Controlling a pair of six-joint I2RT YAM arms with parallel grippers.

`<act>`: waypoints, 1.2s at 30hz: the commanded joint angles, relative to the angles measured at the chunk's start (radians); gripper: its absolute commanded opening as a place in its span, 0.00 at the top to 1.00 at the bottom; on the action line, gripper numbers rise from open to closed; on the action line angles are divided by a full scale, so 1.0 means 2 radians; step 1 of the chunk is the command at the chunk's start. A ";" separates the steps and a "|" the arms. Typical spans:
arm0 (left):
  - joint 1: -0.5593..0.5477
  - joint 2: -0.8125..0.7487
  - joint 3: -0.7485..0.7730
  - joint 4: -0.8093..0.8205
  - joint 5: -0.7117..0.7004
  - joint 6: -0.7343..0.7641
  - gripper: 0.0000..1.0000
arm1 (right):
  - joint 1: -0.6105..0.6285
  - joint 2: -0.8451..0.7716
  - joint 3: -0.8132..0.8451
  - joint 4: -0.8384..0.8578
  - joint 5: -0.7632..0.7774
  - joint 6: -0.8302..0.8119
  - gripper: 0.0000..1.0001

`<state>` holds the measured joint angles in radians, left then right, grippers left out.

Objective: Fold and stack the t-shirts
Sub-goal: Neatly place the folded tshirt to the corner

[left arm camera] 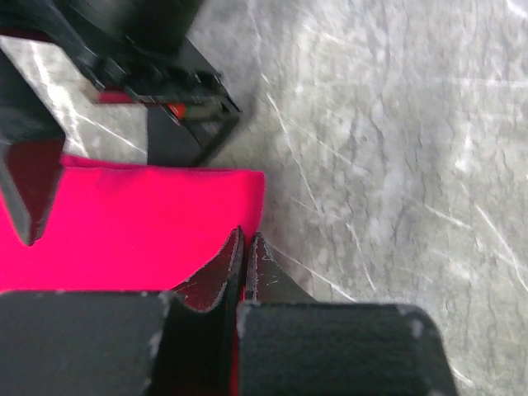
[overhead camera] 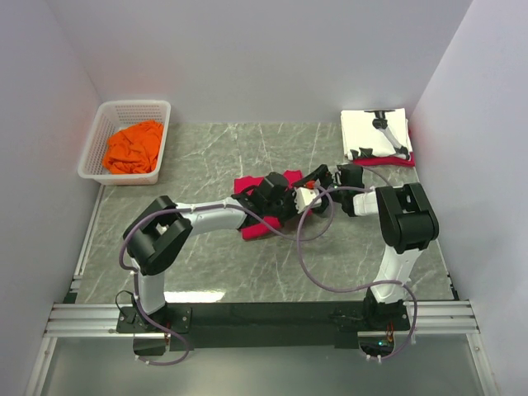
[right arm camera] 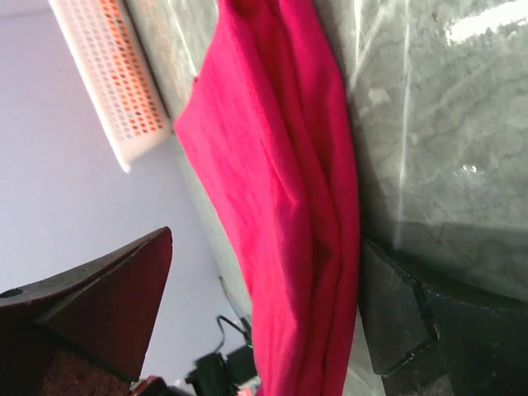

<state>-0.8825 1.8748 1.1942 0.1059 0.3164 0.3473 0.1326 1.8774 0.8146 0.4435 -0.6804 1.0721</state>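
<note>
A crimson-red t-shirt point(overhead camera: 246, 185) lies folded in the middle of the table, partly under both grippers. My left gripper point(overhead camera: 289, 200) is shut on its edge; in the left wrist view its closed tips point(left arm camera: 247, 239) sit at the corner of the red t-shirt point(left arm camera: 148, 231), with a red sliver between them. My right gripper point(overhead camera: 318, 176) stands open, and a thick fold of the red t-shirt point(right arm camera: 289, 190) runs between its fingers point(right arm camera: 396, 313), near the right one. A white t-shirt with black print point(overhead camera: 377, 136) lies folded at the back right. An orange t-shirt point(overhead camera: 132, 147) is crumpled in the basket.
The white lattice basket point(overhead camera: 107, 115) stands at the back left, and its side point(right arm camera: 111, 74) shows in the right wrist view. A red fabric edge point(overhead camera: 388, 161) shows under the white t-shirt. Grey walls close in the marble table point(overhead camera: 206, 148) on three sides.
</note>
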 commanded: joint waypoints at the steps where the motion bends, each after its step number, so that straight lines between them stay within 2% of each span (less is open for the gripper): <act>1: 0.004 -0.017 0.032 0.020 0.015 -0.025 0.99 | 0.007 0.012 -0.015 0.077 0.056 0.040 0.06; 4: 0.007 -0.013 0.035 0.021 0.016 -0.029 0.99 | 0.009 0.026 -0.005 0.077 0.073 0.041 0.06; 7: 0.011 -0.007 0.041 0.022 0.016 -0.038 0.99 | 0.009 0.043 0.008 0.084 0.071 0.039 0.16; 8: 0.012 -0.005 0.046 0.021 0.019 -0.044 0.99 | 0.008 0.049 0.011 0.087 0.072 0.032 0.22; 11: 0.015 0.004 0.055 0.018 0.019 -0.050 0.99 | 0.009 0.061 0.023 0.080 0.079 0.035 0.30; 18: 0.016 0.015 0.062 0.021 0.019 -0.058 0.99 | 0.010 0.090 0.047 0.055 0.099 0.029 0.35; 19: 0.016 0.017 0.062 0.021 0.018 -0.058 0.99 | 0.014 0.092 0.053 0.056 0.098 0.029 0.42; 21: 0.017 0.021 0.068 0.020 0.015 -0.056 0.99 | 0.016 0.101 0.060 0.055 0.094 0.028 0.49; 22: 0.018 0.024 0.069 0.021 0.013 -0.053 0.99 | 0.016 0.104 0.072 0.051 0.092 0.022 0.59; 24: 0.020 0.028 0.072 0.027 0.009 -0.051 0.99 | 0.016 0.110 0.090 0.018 0.084 0.012 0.68; 25: 0.026 0.030 0.076 0.025 0.010 -0.050 0.99 | 0.014 0.110 0.103 0.013 0.081 0.002 0.80; 27: 0.029 0.033 0.085 0.019 0.012 -0.052 0.99 | 0.013 0.108 0.116 -0.012 0.076 -0.013 0.96; 28: 0.032 0.033 0.088 0.012 0.014 -0.051 0.99 | 0.013 0.108 0.132 -0.024 0.074 -0.031 1.00; 31: 0.043 0.015 0.089 -0.008 0.036 -0.059 0.87 | 0.012 0.098 0.160 -0.051 0.075 -0.084 1.00; 32: 0.050 -0.005 0.082 -0.013 0.046 -0.075 0.78 | 0.012 0.088 0.171 -0.083 0.080 -0.103 1.00; 36: 0.110 -0.057 0.063 -0.051 0.103 -0.125 0.55 | 0.007 0.068 0.218 -0.157 0.123 -0.196 1.00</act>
<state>-0.7490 1.8969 1.3235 0.0418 0.4187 0.1875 0.1528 2.0827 1.1732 0.2562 -0.5129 0.8642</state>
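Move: The right hand is open at the red t-shirt's right side. The shirt's far right corner lies about 7 cm ahead of it, 2 cm left and 3 cm lower, and the shirt's middle some 14 cm left and 3 cm back. The stack of folded t-shirts is roughly 17 cm ahead and 18 cm right. The left hand already holds the shirt's near right part; from it the stack lies about 26 cm ahead and 27 cm right. The right fingers shut on the t-shirt's edge near its far right corner, after that hand slides about 6 cm forward and sinks 3 cm; still pinching, it goes on 2 cm forward and starts to rise. The left hand carries its part some 4 cm forward, up, down a little and up again, then opens, lets go and begins to draw up and left. ##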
